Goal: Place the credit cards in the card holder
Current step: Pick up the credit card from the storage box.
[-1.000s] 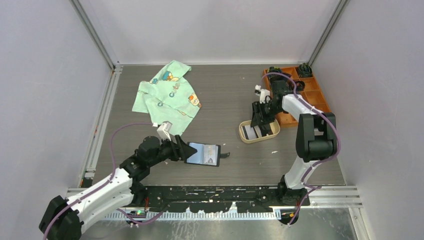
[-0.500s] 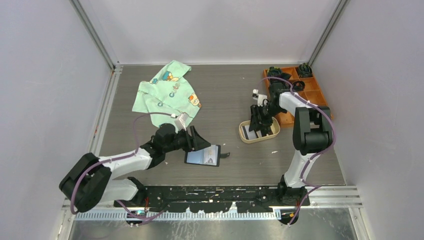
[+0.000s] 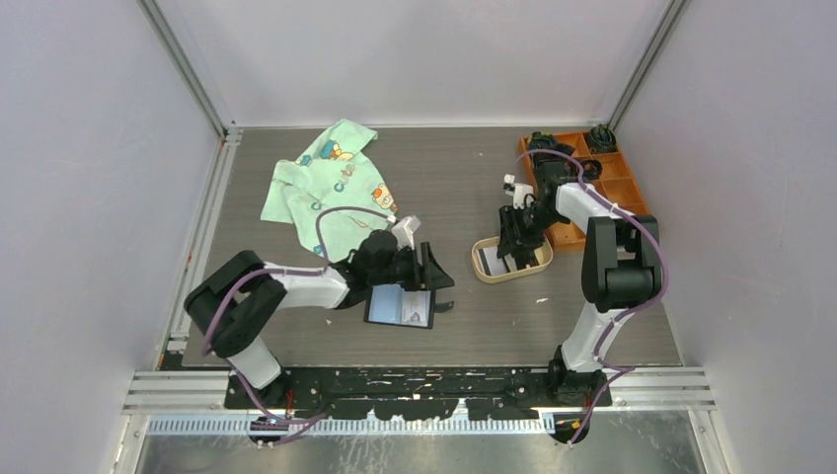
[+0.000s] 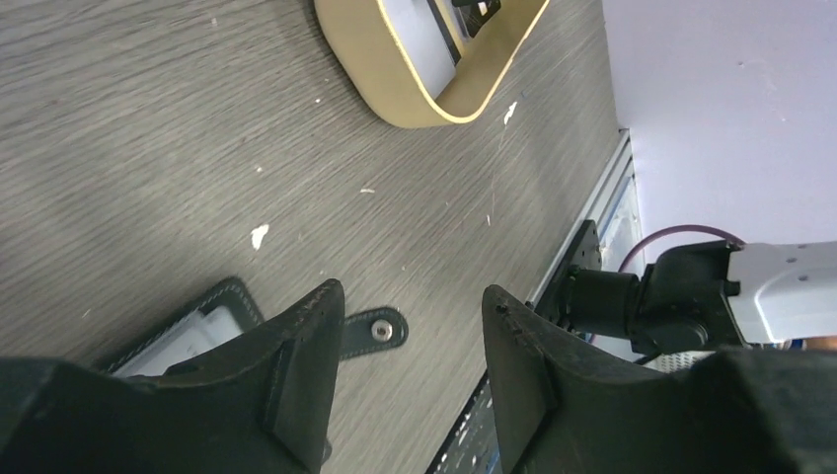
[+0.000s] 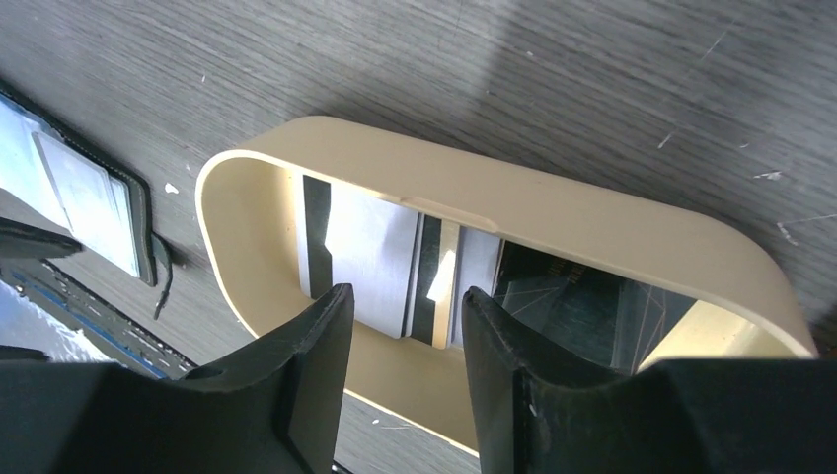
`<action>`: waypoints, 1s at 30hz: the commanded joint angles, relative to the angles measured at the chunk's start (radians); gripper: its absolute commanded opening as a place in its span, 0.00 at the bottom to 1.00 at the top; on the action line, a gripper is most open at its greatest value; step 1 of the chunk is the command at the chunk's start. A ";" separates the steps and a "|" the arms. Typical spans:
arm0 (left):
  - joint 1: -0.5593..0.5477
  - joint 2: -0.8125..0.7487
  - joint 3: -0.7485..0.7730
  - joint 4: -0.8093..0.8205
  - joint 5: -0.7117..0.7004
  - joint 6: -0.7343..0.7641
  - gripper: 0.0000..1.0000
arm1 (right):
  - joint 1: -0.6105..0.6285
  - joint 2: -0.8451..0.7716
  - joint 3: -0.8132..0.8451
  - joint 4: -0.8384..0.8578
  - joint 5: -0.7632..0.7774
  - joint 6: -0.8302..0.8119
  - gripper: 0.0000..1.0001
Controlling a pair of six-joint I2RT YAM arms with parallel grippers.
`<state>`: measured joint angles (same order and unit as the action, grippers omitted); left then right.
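The black card holder lies open on the table, showing a pale card window, with its snap tab sticking out to the right. My left gripper hovers open and empty over the holder's upper right edge; in the left wrist view one corner of the holder shows beside the gripper. The credit cards lie in the beige oval tray: a light grey card with a dark stripe and a dark card. My right gripper hangs open just above them, holding nothing.
A green printed cloth lies at the back left. An orange compartment tray with dark items stands behind the right arm. Grey walls close in both sides. The beige tray sits right of the holder.
My left arm has swung right, from the holder's left side to over its upper right edge, and its jaws have narrowed a little. The right gripper has barely shifted above the tray.
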<state>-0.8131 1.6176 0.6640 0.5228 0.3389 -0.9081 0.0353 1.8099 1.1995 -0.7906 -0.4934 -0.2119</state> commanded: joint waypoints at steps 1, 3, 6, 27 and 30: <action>-0.035 0.083 0.109 0.031 -0.044 0.011 0.53 | -0.004 -0.026 0.000 0.018 0.016 -0.017 0.50; -0.044 0.128 0.154 0.010 -0.051 0.013 0.53 | -0.003 -0.010 0.000 0.013 0.000 -0.017 0.50; -0.050 0.184 0.209 -0.017 -0.053 0.016 0.52 | -0.003 0.020 0.009 -0.002 -0.033 -0.012 0.50; -0.055 0.338 0.422 -0.148 -0.037 0.056 0.50 | -0.062 0.089 0.036 -0.060 -0.405 0.024 0.48; -0.055 0.338 0.432 -0.156 -0.034 0.060 0.48 | -0.080 0.089 0.035 -0.068 -0.475 0.024 0.47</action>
<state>-0.8646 1.9579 1.0477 0.3695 0.3061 -0.8768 -0.0151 1.9141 1.2068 -0.8364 -0.8177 -0.2020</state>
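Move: The left hand's goal, the storage box's left end, is about 9 cm ahead, 10 cm right and 6 cm below; the open card holder's middle is 12 cm left, 4 cm back and 8 cm below that hand. From the right hand, already over the box, the wide white card is about 2 cm left, 1 cm back and 2 cm below; the black card is some 5 cm right at that depth, level ahead, and the box's left end roughly 11 cm left. Bring the left gripper about 7 cm right, some 4 cm forward and 3 cm down, fingers staying half open, until it comes close to the storage box's left end. Meanwhile dip the right fingertips about 1 cm onto the cards, then sweep them some 3 cm left and slightly back, tilting the wrist about 20 degrees so the tips swing left, and rise again at the end without closing. ##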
